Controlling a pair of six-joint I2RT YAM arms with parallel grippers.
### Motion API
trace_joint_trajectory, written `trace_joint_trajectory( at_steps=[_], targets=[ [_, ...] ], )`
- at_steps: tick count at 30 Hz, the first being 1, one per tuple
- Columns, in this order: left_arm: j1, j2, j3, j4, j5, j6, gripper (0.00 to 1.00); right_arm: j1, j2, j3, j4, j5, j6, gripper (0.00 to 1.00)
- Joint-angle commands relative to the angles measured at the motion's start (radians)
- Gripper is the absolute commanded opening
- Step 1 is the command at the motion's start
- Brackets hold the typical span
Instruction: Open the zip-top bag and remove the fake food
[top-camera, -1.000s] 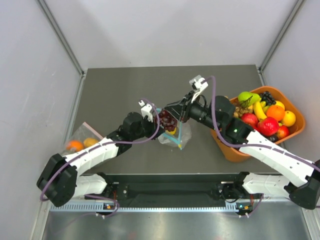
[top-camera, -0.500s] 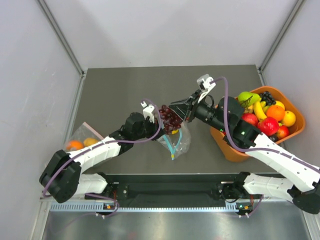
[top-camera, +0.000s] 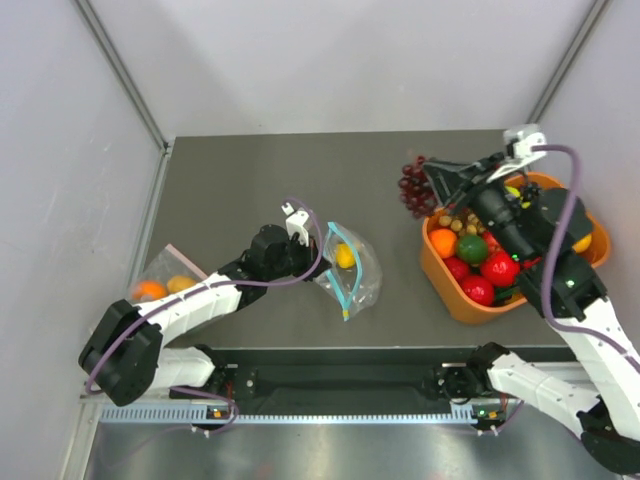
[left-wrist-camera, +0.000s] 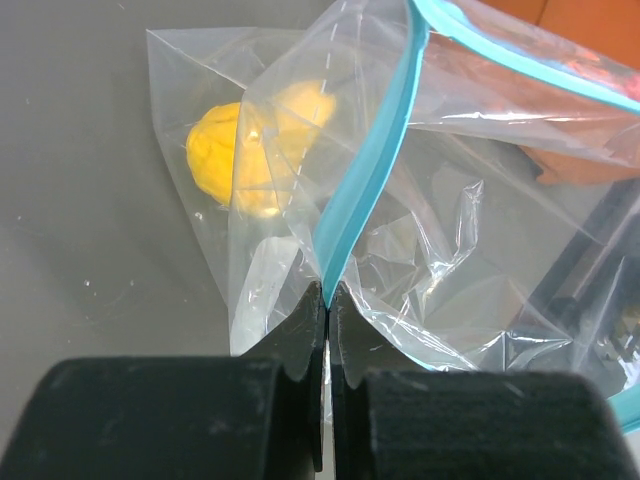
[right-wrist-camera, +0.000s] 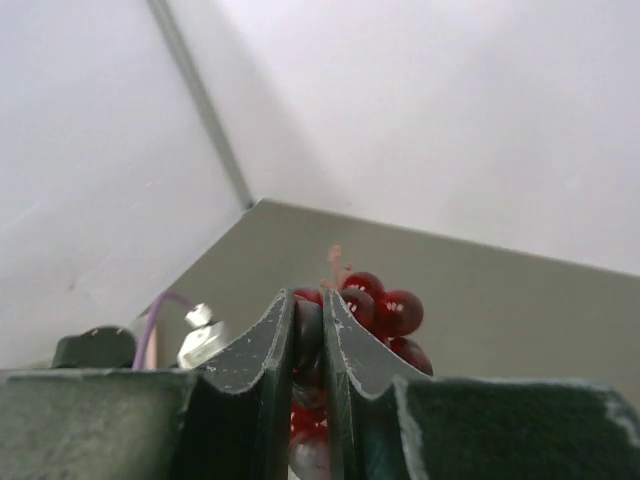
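The zip-top bag (top-camera: 358, 272) lies in the middle of the table, its mouth with the teal strip held open. My left gripper (top-camera: 316, 248) (left-wrist-camera: 327, 295) is shut on that teal strip (left-wrist-camera: 365, 195). A yellow lemon (top-camera: 344, 256) (left-wrist-camera: 240, 155) sits inside the bag. My right gripper (top-camera: 432, 185) (right-wrist-camera: 308, 300) is shut on the dark red-purple grape bunch (top-camera: 412, 187) (right-wrist-camera: 388, 308). It holds the bunch in the air, just left of the orange basket's far corner.
An orange basket (top-camera: 440, 272) at the right holds several plastic fruits. A second clear bag (top-camera: 165, 283) with a pinkish strip and orange fruits lies at the table's left edge, beside the left arm.
My right gripper has carried the grape bunch out of the bag's mouth, up and to the right, as far as the basket. The left gripper has kept its hold on the strip.
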Motion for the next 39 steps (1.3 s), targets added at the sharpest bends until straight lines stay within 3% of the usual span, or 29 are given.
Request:
trace_joint_trajectory(
  at_steps=[1, 11, 16, 19, 22, 25, 26, 30, 39],
  targets=[
    [0.002, 0.000, 0.021, 0.044, 0.015, 0.009, 0.00, -0.049, -0.044, 0.095, -0.039, 0.075, -0.079, 0.03],
    [0.002, -0.017, 0.018, 0.023, 0.013, 0.026, 0.00, -0.186, -0.050, 0.192, -0.119, 0.388, -0.242, 0.04],
    [0.002, -0.023, 0.018, 0.021, 0.021, 0.030, 0.00, -0.267, 0.032, 0.278, -0.146, 0.374, -0.285, 0.04],
    [0.002, -0.031, 0.015, 0.020, 0.016, 0.035, 0.00, -0.374, 0.086, 0.328, -0.160, 0.293, -0.264, 0.04],
    [0.002, -0.040, 0.010, 0.013, 0.012, 0.041, 0.00, -0.584, 0.137, 0.364, -0.165, 0.161, -0.197, 0.04],
    [0.004, -0.048, 0.007, 0.001, 0.004, 0.050, 0.00, -0.832, 0.195, 0.379, -0.146, -0.059, -0.100, 0.04],
    [0.004, -0.051, 0.005, 0.000, 0.002, 0.053, 0.00, -0.888, 0.207, 0.364, -0.128, -0.177, -0.072, 0.04],
    [0.007, -0.057, -0.002, -0.003, -0.001, 0.056, 0.00, -1.112, 0.285, 0.316, 0.007, -0.412, 0.080, 0.04],
    [0.010, -0.027, -0.001, 0.010, 0.005, 0.053, 0.00, -1.210, 0.459, 0.252, 0.101, -0.558, 0.117, 0.04]
  ],
)
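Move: The orange bin's middle lies about 22 cm to the right of the right hand, some 6 cm farther forward and 38 cm below the hand, which already holds the red grapes. In the bin, the green pear is about 17 cm to the right of the hand and 13 cm ahead, the avocado about 12 cm right and 3 cm ahead. From the left hand, still gripping the bag, the bin is about 40 cm to the right and 5 cm ahead. Sweep the right gripper fast to the right, about 33 cm, high over the orange bin to above its far right part, fingers kept shut on the red grapes. Arch up a little first, then in the second half reach forward and start sinking, while turning the hand clockwise by some 45 degrees. ##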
